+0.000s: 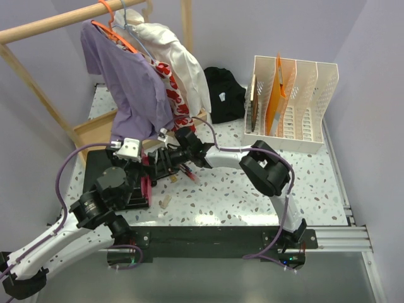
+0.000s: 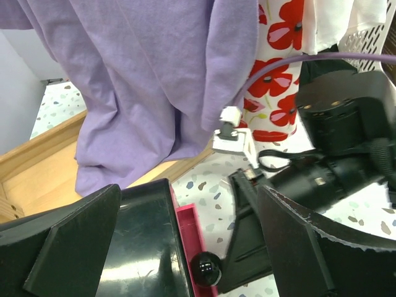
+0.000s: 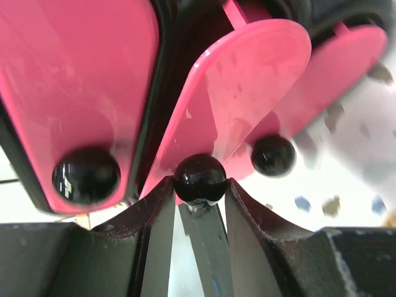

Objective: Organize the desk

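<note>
A black drawer box (image 1: pixel 101 165) with pink drawers (image 1: pixel 147 188) stands at the left of the speckled white desk (image 1: pixel 252 196). My right gripper (image 3: pixel 199 185) reaches left to it and is shut on the middle drawer's black knob (image 3: pixel 199 179), a pad touching each side. That pink drawer front (image 3: pixel 247 80) is tilted outward, and two more knobs (image 3: pixel 86 174) flank it. My left gripper (image 2: pixel 192 247) hangs open over the box (image 2: pixel 139 241), its fingers (image 2: pixel 68 247) wide apart. A pink drawer (image 2: pixel 192 232) and its knob (image 2: pixel 206 268) lie between them, untouched.
A wooden tray (image 1: pixel 95 129) lies behind the box, under a purple shirt (image 1: pixel 132 82) and a white garment on a wooden rack. A black cloth (image 1: pixel 224 91) and a white file organizer (image 1: pixel 290 101) with orange folders stand at the back. A small pale object (image 1: pixel 165 203) lies near the front rail.
</note>
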`<state>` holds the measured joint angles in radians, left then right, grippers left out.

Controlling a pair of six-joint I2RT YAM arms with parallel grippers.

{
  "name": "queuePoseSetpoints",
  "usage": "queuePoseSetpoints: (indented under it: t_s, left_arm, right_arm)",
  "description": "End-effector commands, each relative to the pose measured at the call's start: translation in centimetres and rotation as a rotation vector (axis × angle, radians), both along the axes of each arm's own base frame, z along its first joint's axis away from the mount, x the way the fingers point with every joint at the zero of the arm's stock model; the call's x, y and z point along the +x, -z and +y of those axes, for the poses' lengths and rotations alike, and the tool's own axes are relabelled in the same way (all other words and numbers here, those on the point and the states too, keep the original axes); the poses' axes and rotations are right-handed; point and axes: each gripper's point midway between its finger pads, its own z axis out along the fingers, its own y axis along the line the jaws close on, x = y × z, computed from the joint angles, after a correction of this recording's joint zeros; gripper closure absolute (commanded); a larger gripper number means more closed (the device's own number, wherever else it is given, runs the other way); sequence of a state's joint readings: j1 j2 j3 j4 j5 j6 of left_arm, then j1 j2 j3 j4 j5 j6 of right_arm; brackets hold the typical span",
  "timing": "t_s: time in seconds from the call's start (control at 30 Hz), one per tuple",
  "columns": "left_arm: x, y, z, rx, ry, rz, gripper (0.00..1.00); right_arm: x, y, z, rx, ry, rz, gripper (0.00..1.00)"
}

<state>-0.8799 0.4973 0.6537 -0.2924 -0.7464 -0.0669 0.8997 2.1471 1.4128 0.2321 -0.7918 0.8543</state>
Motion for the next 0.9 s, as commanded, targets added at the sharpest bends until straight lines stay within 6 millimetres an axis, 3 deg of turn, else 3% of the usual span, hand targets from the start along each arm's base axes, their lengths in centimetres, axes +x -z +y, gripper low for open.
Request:
queuePoseSetpoints:
  t_s: [0.0,0.13,0.43,0.47,0.6,0.87]
  left_arm:
    - [0.3,-0.6,-0.1,-0.023,-0.005,-0.028,0.04]
    - [0.4,-0.6,-0.2,-0.017,-0.001,-0.024,0.04]
    - [0.3,-0.5,-0.1,-0.020,-0.006,-0.023,0.04]
    - [0.4,-0.5,-0.1,-0.021,-0.006,-0.024,0.04]
    - [0.4,-0.4,-0.2,-0.017,-0.001,-0.019,0.04]
    - [0.4,-0.5,-0.3,-0.019,0.005,-0.020,0.04]
  right_arm:
    - [0.4,-2.9,-2.3,0.021,-0.012,-0.129,0.82]
    - [0.2,-2.8,-4.4,-0.019,-0.045,-0.215,0.81]
    - [0.6,-2.1,-5.9,-0.069,-0.056,-0.300,0.76]
    - [0.8,-2.4,-6.0,-0.067,-0.055,-0.310,0.73]
    - [1.1,-2.8,-6.7,-0.078,-0.067,-0.366,0.35]
    - [2.1,-3.2,-8.8,-0.123,-0.140,-0.584,0.17]
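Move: The right hand already pinches the black knob of the chest's middle drawer, which is barely open. The top drawer's knob is about 5 cm above the hand and 2 cm to its left, level fore and aft; the chest's middle lies some 14 cm left at the same height. On the table about 8 cm below, the yellow block lies 6 cm right, straight across. From the idle left hand the pinched knob is roughly 5 cm right, 2 cm back, 16 cm below. Still pinching the middle drawer's black knob, the right hand draws it straight to the right, away from the chest, for about 5 cm, fast at first and then slowing, with little change in height. Then the fingers open wide and let go of the knob while the hand backs off another 2 cm to the right, rising and easing forward about a centimetre each, the wrist rolling some 20 degrees in all so that its forward side comes up. ##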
